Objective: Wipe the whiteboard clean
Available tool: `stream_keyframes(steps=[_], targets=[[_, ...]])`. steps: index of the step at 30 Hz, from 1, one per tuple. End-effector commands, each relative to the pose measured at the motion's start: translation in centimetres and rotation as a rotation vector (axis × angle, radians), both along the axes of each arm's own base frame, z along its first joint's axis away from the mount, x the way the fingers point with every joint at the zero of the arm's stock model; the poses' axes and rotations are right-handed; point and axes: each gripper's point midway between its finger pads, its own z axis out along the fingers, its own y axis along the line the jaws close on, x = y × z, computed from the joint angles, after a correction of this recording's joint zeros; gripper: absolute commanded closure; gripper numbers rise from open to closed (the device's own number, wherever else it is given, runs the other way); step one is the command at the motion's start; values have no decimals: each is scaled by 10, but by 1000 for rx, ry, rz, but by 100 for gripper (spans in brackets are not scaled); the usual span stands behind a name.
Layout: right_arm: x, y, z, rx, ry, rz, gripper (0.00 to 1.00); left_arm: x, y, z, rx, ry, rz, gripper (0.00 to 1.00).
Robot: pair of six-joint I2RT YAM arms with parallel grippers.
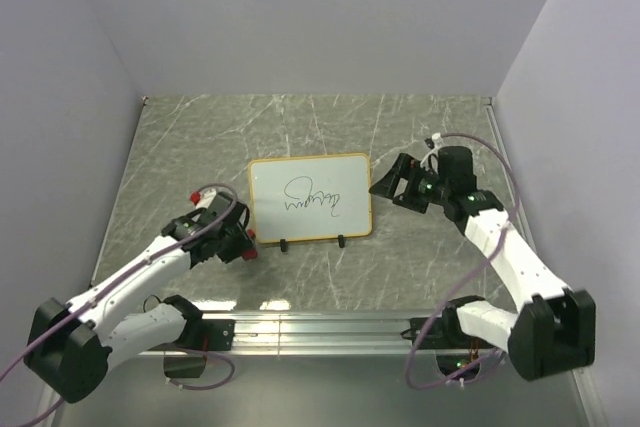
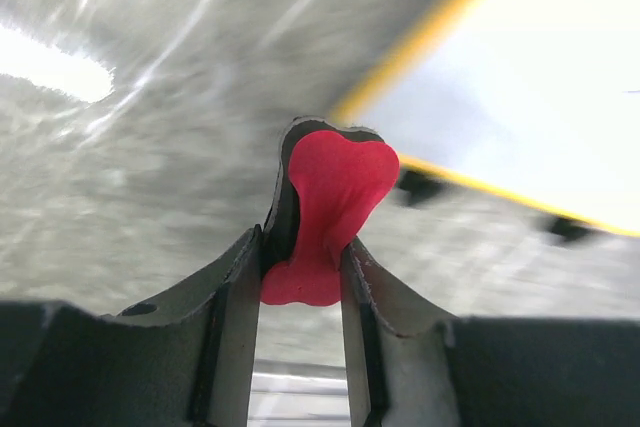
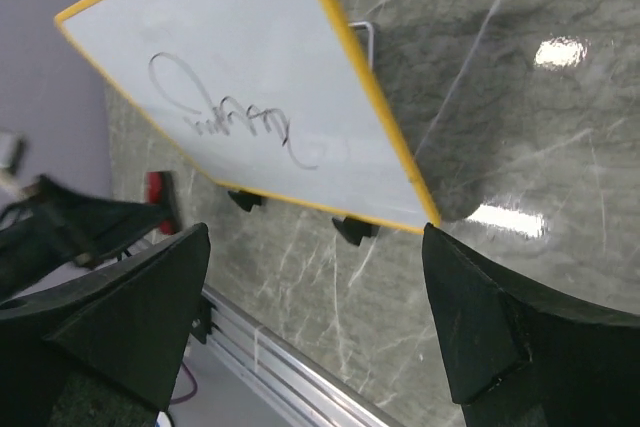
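The whiteboard (image 1: 310, 217) stands in the middle of the marble table on two black feet, yellow-framed, with a black scribble (image 1: 313, 199) on its face. My left gripper (image 1: 243, 242) sits just off the board's lower left corner and is shut on a small red eraser (image 2: 335, 197), whose waist is pinched between the fingers (image 2: 240, 287). The board's yellow corner (image 2: 440, 27) lies just beyond the eraser. By the board's right edge my right gripper (image 1: 393, 185) hangs wide open with nothing in it. Seen from the right wrist, the whiteboard (image 3: 250, 57) lies above the open gripper (image 3: 318, 237).
An aluminium rail (image 1: 320, 327) runs along the table's near edge between the two arm bases. Pale walls close off the left, back and right sides. Purple cables (image 1: 505, 187) loop from both arms.
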Motion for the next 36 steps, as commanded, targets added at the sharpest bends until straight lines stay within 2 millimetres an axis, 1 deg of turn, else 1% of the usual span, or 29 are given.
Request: stream_keyframes(steps=[1, 2, 3, 5, 6, 10, 11, 13, 14, 15, 16, 17, 18, 19, 20, 21, 22, 23, 24, 25, 26, 27, 28, 29, 30, 31, 33, 34, 36], targets=[[36, 6, 8, 3, -44, 3, 7, 16, -3, 54, -28, -102, 27, 100], [40, 5, 4, -11, -36, 3, 8, 19, -4, 62, -29, -116, 22, 100], [47, 5, -3, -22, -14, -1, 8, 24, -7, 76, -37, -142, 10, 100], [54, 4, -9, -41, -14, -4, 8, 31, -15, 89, -47, -167, -16, 100], [57, 5, -15, -43, 0, -1, 8, 39, -22, 103, -66, -210, -38, 100], [66, 10, -27, -23, 33, 2, 12, 57, -55, 122, -97, -285, -148, 100], [67, 12, -29, -8, 40, 1, 14, 61, -62, 114, -75, -266, -176, 100], [68, 16, -39, 2, 72, 9, 20, 67, -83, 120, -75, -281, -226, 100], [70, 18, -40, 8, 69, 14, 23, 73, -93, 109, -47, -255, -251, 100], [70, 19, -45, 11, 82, 19, 24, 79, -104, 116, -53, -275, -268, 100], [70, 21, -45, 13, 81, 24, 28, 78, -118, 115, -52, -274, -303, 100], [71, 22, -45, 14, 77, 26, 31, 84, -131, 105, -41, -264, -331, 100], [71, 23, -46, 13, 79, 29, 34, 89, -144, 111, -56, -276, -352, 100], [71, 23, -48, 13, 81, 32, 37, 90, -158, 97, -39, -248, -381, 100], [72, 22, -49, 8, 78, 32, 40, 93, -168, 97, -46, -254, -394, 100], [72, 22, -49, 6, 82, 33, 45, 98, -181, 102, -74, -262, -412, 100], [72, 22, -51, 2, 87, 33, 47, 99, -192, 89, -66, -237, -433, 100], [72, 22, -52, -1, 86, 38, 51, 101, -200, 89, -74, -240, -445, 100], [71, 22, -55, -4, 94, 39, 54, 107, -211, 96, -95, -263, -452, 100], [70, 22, -55, -3, 97, 44, 61, 108, -220, 87, -87, -246, -467, 100], [70, 23, -55, 1, 94, 47, 65, 110, -226, 86, -87, -247, -476, 100], [69, 22, -57, 1, 97, 47, 67, 115, -234, 93, -96, -264, -480, 100], [69, 22, -57, 1, 98, 47, 71, 115, -241, 84, -89, -249, -495, 100], [68, 23, -58, 6, 99, 51, 72, 117, -246, 82, -89, -249, -510, 100], [67, 24, -61, 5, 104, 54, 73, 119, -256, 88, -110, -265, -526, 100], [67, 24, -61, 5, 102, 54, 76, 116, -265, 78, -112, -244, -553, 100], [65, 24, -64, 8, 107, 56, 79, 118, -274, 77, -105, -248, -572, 100], [65, 25, -63, 10, 104, 59, 82, 115, -277, 68, -90, -228, -580, 100], [64, 25, -64, 9, 108, 63, 85, 113, -278, 60, -81, -215, -574, 100]])
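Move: The left fingers already hold the eraser clear of the table. From them the scribble in the middle of the whiteboard lies about 16 cm right, 12 cm ahead and slightly higher; the board's right edge is some 30 cm right, 14 cm ahead and 4 cm up. From the open right hand that edge is about 6 cm ahead, 2 cm left and 7 cm below, the scribble about 16 cm left, 5 cm ahead and 9 cm below. The right fingers close on the whiteboard's right edge and pinch it about halfway up its side, after sinking some 7 cm and reaching forward to it, then stay there. Keeping its grip on the eraser, the left hand climbs about 10 cm, then sweeps right and forward over the scribble towards that edge, sinking 5 cm and turning clockwise some 30 degrees; whether the eraser touches the board can't be seen. ##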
